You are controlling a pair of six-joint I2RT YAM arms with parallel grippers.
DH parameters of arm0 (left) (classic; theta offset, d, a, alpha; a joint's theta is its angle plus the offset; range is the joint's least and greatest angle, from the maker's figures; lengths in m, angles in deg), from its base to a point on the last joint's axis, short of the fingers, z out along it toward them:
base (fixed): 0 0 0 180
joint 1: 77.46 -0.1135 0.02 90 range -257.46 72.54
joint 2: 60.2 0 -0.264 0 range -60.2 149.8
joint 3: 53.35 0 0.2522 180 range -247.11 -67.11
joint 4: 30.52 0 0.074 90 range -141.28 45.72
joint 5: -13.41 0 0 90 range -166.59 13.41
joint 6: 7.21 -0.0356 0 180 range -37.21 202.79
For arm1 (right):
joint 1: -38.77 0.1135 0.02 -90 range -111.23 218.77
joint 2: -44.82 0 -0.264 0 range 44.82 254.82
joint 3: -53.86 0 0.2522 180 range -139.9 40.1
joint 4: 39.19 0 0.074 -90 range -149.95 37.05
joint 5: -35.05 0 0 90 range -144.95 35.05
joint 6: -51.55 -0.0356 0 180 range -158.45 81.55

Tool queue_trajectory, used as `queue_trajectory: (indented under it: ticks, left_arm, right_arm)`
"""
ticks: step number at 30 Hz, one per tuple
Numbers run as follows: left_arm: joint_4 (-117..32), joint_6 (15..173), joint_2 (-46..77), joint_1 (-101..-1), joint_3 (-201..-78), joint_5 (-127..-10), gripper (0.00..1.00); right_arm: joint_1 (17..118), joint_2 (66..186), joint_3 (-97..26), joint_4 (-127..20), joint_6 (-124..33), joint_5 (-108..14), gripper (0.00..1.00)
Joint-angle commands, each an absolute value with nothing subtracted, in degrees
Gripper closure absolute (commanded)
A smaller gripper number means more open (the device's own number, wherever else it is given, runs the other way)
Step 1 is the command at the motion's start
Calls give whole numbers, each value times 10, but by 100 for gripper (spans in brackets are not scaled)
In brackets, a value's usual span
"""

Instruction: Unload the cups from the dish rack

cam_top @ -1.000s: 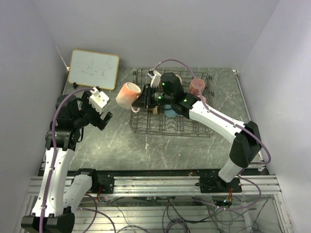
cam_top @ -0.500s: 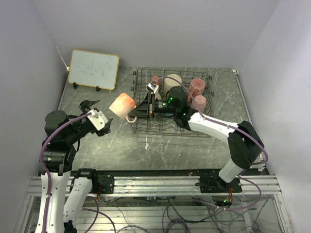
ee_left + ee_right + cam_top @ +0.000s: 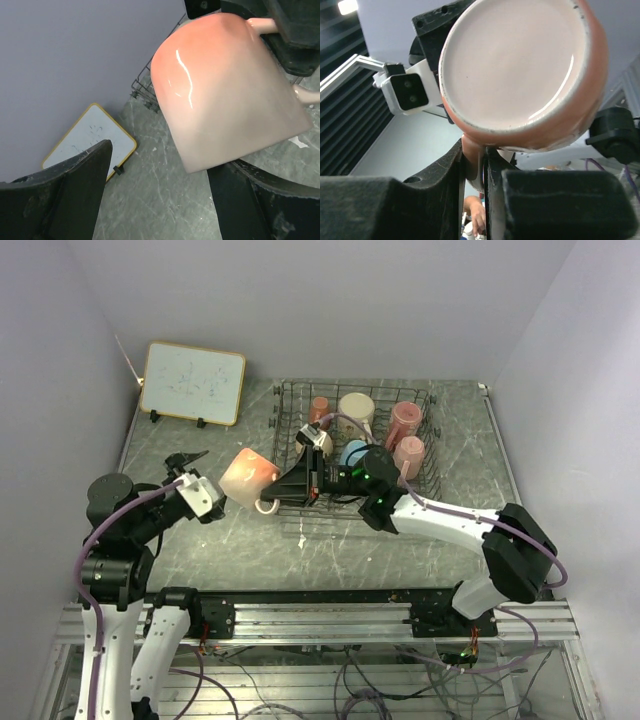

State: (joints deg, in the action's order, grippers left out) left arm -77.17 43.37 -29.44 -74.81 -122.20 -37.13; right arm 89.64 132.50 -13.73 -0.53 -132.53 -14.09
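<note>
My right gripper (image 3: 273, 494) is shut on the handle of a salmon-pink mug (image 3: 249, 479) and holds it on its side above the table, left of the dish rack (image 3: 420, 480). In the right wrist view the handle (image 3: 475, 155) is pinched between the fingers, with the mug's base (image 3: 520, 70) above. My left gripper (image 3: 212, 483) is open, its jaws wide apart just short of the mug (image 3: 230, 95) without touching it. The rack holds several mugs: a small pink (image 3: 319, 407), a cream (image 3: 357, 410), a salmon (image 3: 404, 420), a pink (image 3: 410, 453) and a light blue (image 3: 352, 452).
A wood-framed whiteboard (image 3: 192, 383) leans on the back wall at the far left, also in the left wrist view (image 3: 90, 137). Dark marbled table (image 3: 230, 540) lies under the held mug. Walls close in on the left, back and right.
My right arm has carried the salmon-pink mug left and toward the front. My left arm has risen, and its open jaws are now just short of the mug.
</note>
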Motion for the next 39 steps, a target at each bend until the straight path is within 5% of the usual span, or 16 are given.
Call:
queue_trajectory:
  ticks: [1, 14, 22, 25, 27, 30, 35, 39]
  left_arm:
    - [-743, 502, -284, -753, -1264, -325, 16]
    - [-701, 648, -340, -753, -1271, -292, 32]
    - [-730, 583, -336, -753, -1286, -309, 79]
    - [-711, 599, -337, -754, -1279, -333, 93]
    - [-712, 596, -336, -753, -1279, -338, 93]
    - [-740, 580, -326, -753, -1282, -353, 93]
    - [-828, 543, -269, -753, -1296, -457, 93]
    - [-881, 524, -197, -753, -1309, -557, 93]
  right_arm:
    - [934, 1323, -150, 97, -1352, -175, 100]
    - [981, 1390, -206, 167, -1406, -227, 100]
    - [981, 1385, -180, 152, -1418, -245, 100]
    - [981, 1382, -168, 134, -1416, -251, 82]
    - [980, 1376, -153, 112, -1409, -254, 72]
    - [970, 1359, -141, 36, -1384, -266, 40]
    - [936, 1332, -123, -80, -1335, -272, 7]
    - [903, 1300, -121, -243, -1251, -284, 0]
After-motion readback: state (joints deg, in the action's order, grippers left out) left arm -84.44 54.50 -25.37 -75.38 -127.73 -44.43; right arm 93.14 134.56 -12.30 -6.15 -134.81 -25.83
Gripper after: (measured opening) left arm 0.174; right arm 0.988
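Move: The right hand holds the orange cup by its handle, with the cup's middle about 5 cm left, 4 cm ahead and 2 cm above that hand. The open left gripper waits roughly 12 cm left and 1 cm ahead of the right hand, 1 cm lower. From the left hand the cup is some 7 cm right, 3 cm ahead and 3 cm up. The tan cup in the rack lies about 20 cm ahead of the right hand, 8 cm right and 27 cm below. Both hands rise about 6 cm, drawing back; left pinches orange cup's rim, right lets go, both sink forward. ##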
